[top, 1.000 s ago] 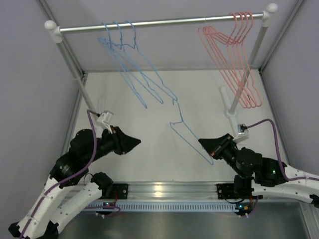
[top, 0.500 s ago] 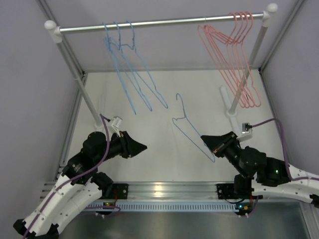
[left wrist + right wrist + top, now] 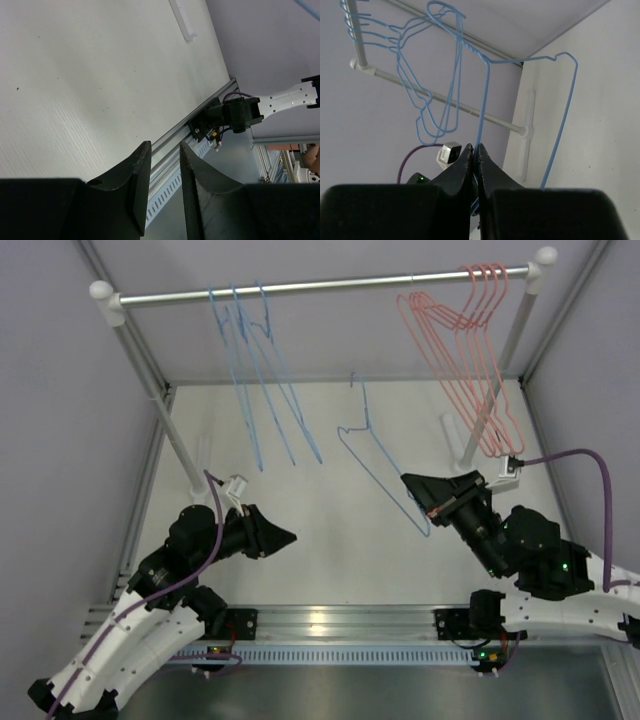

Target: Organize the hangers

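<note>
My right gripper [image 3: 410, 483] is shut on one light blue hanger [image 3: 367, 410], pinching the wire of its lower side and holding it in the air over the middle of the table, hook toward the silver rail [image 3: 330, 284]. In the right wrist view the wire runs up from between the shut fingers [image 3: 476, 148]. Three more blue hangers [image 3: 250, 390] hang at the rail's left end. Several pink hangers [image 3: 470, 360] hang at its right end. My left gripper [image 3: 288, 536] hovers low at the front left, open with nothing between its fingers [image 3: 141, 172].
The rail rests on two white posts, one at the left [image 3: 150, 380] and one at the right [image 3: 497, 375], each on a foot on the white table. Purple walls close in both sides. An aluminium frame [image 3: 330, 620] runs along the near edge.
My right gripper has lifted the blue hanger up and back toward the rail. The left arm moved down a little and then stopped. The hanging blue hangers have swung.
</note>
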Tool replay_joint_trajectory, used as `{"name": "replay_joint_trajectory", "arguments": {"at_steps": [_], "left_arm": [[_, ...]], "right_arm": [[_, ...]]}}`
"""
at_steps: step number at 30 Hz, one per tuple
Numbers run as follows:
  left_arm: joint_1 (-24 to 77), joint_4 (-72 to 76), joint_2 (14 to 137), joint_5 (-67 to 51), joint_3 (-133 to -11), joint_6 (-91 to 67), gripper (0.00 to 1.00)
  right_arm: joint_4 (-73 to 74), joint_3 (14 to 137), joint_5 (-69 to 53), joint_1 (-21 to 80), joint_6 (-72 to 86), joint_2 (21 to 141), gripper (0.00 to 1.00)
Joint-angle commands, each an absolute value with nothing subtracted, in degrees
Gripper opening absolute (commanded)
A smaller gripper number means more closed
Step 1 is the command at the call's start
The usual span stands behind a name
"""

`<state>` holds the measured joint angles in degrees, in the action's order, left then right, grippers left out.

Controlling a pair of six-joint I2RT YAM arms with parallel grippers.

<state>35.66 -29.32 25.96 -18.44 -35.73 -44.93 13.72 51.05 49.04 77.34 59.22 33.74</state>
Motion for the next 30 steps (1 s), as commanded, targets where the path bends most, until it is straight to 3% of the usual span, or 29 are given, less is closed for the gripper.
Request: {"name": "replay_joint_trajectory", "arguments": {"at_steps": [1,20,30], "left_arm": [[35.33,-25.49,25.05,-19.25,-34.81,-45.09,0.34],[35.33,-25.58,25.22,-19.42,-33.58,-45.26,0.33],[35.33,-25.75,25.14,-19.77,-33.49,-45.35,0.33]], "right_arm": [[6.33,56.95,50.19,76.73,54.5,35.85,0.0],[0.53,75.31,40.7,76.82,44.39,47.37,0.0],[0.62,84.9,42.71,76.73,38.68,55.18,0.0]]}}
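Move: The empty stretch of rail between the two colour groups, where the blue hanger in the right fingers is headed, lies about 22 cm ahead of the right hand, 18 cm left and 24 cm up. On that same rail, the hooks of the hung blue hangers sit some 16 cm farther left, the pink hangers' hooks roughly 29 cm to its right. From the left hand, the gap is about 25 cm ahead, 7 cm right and 40 cm up. Lift the right gripper about 17 cm towards the rail, still pinching the last blue hanger by its lower corner; go straight up at first, then ease some 4 cm left while climbing. Tip the fingers upward about 15 degrees on the way so the hook comes up to the bar, and keep the grip shut. ##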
